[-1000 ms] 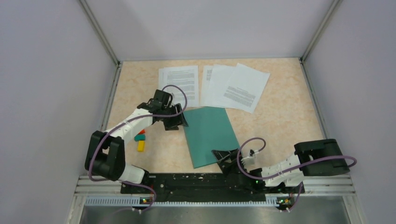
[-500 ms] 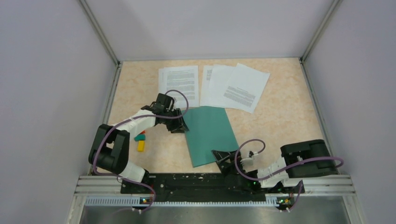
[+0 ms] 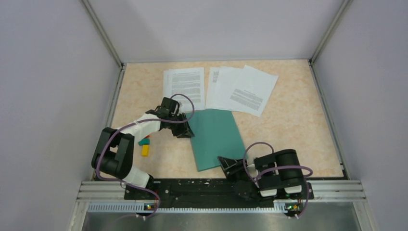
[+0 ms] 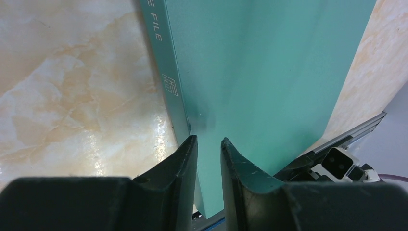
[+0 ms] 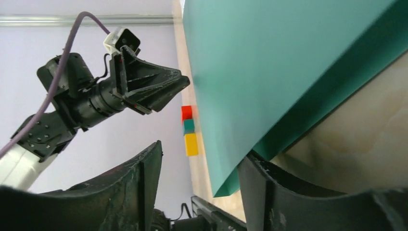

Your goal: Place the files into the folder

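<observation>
The teal folder [image 3: 214,137] lies shut in the middle of the table. The files [image 3: 240,89] are printed white sheets spread along the far edge, two overlapping ones lying apart at the left [image 3: 184,82]. My left gripper [image 3: 186,130] stands on the folder's left spine edge. In the left wrist view, my left gripper [image 4: 208,144] has its jaws a narrow gap apart over the spine crease of the folder [image 4: 260,62]. My right gripper [image 3: 226,164] is at the folder's near right corner. It [image 5: 199,178] is open, with the corner of the raised cover [image 5: 269,72] between its jaws.
Small red, teal and yellow blocks [image 3: 144,144] lie left of the folder and also show in the right wrist view [image 5: 189,130]. Grey walls close in the table on three sides. The metal base rail [image 3: 192,185] runs along the near edge.
My left gripper has dropped a little onto the folder's spine edge. My right arm has folded back towards its base, while its gripper stayed at the folder's near corner.
</observation>
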`<state>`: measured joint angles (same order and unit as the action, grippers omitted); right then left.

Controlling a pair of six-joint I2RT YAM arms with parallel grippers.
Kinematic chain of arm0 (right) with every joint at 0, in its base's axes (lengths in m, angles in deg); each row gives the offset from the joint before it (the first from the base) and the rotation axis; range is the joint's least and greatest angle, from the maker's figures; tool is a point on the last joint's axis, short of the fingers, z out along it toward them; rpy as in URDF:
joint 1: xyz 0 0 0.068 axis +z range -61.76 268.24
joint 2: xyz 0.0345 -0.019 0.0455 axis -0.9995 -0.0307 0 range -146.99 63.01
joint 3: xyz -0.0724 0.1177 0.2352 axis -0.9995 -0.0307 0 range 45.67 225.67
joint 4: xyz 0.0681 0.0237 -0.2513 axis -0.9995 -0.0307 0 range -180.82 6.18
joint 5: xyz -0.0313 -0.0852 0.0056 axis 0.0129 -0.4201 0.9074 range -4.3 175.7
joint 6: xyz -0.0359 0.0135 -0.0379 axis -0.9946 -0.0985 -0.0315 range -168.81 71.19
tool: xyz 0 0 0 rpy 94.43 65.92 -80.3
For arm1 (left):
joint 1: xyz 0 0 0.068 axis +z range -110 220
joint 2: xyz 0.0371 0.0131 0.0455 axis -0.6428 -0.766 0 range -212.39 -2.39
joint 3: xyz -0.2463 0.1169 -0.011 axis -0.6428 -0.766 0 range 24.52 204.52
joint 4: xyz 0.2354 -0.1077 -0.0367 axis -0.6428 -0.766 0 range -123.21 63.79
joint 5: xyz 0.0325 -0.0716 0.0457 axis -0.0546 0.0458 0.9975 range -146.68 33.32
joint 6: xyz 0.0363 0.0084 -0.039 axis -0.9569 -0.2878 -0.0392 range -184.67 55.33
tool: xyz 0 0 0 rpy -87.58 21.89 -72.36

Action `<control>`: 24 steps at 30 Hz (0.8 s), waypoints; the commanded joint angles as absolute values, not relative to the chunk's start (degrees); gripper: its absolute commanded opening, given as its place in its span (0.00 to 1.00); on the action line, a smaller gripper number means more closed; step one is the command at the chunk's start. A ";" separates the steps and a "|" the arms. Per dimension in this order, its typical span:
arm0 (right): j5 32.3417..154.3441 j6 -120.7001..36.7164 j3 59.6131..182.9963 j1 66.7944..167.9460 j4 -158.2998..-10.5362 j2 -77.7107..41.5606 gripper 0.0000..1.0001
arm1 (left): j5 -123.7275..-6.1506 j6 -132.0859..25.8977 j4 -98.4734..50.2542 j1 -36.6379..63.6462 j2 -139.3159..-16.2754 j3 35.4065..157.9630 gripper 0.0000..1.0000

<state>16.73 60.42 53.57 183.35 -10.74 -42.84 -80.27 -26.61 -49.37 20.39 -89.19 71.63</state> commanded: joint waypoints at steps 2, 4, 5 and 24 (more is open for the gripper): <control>14.27 52.88 53.48 183.17 14.78 -51.58 0.51 | -81.46 -26.46 -49.33 20.56 -87.78 71.59 0.29; 14.26 53.22 53.71 183.21 14.83 -52.61 0.45 | -81.27 -26.51 -50.01 20.56 -87.27 71.86 0.29; 14.24 52.91 53.75 183.20 14.86 -52.53 0.41 | -81.29 -26.60 -50.37 20.51 -86.98 72.07 0.29; 14.91 35.27 54.22 184.43 14.11 -46.23 0.00 | -75.72 -24.39 -61.50 20.56 -77.91 76.47 0.34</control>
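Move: At the right hand's fingertips, about 1 cm ahead and 1 cm below, lies the near edge of the folder's cover, with the half-open fingers straddling it. The folder's middle is about 11 cm ahead and 7 cm left; the right papers lie some 37 cm ahead and 6 cm right. From the left hand, which is at the spine, that edge is about 13 cm back and 19 cm right, the folder's middle about 2 cm back and 12 cm right. Sinking some 1.5 cm onto the cover's near edge, the right hand shuts its fingers fully and pinches the thin sheet, one finger above and one beneath, then eases up about 1 cm while rolling its left side down about 10 degrees. The left hand, its opening unchanged, draws back a little and rises about 3 cm from the spine. ##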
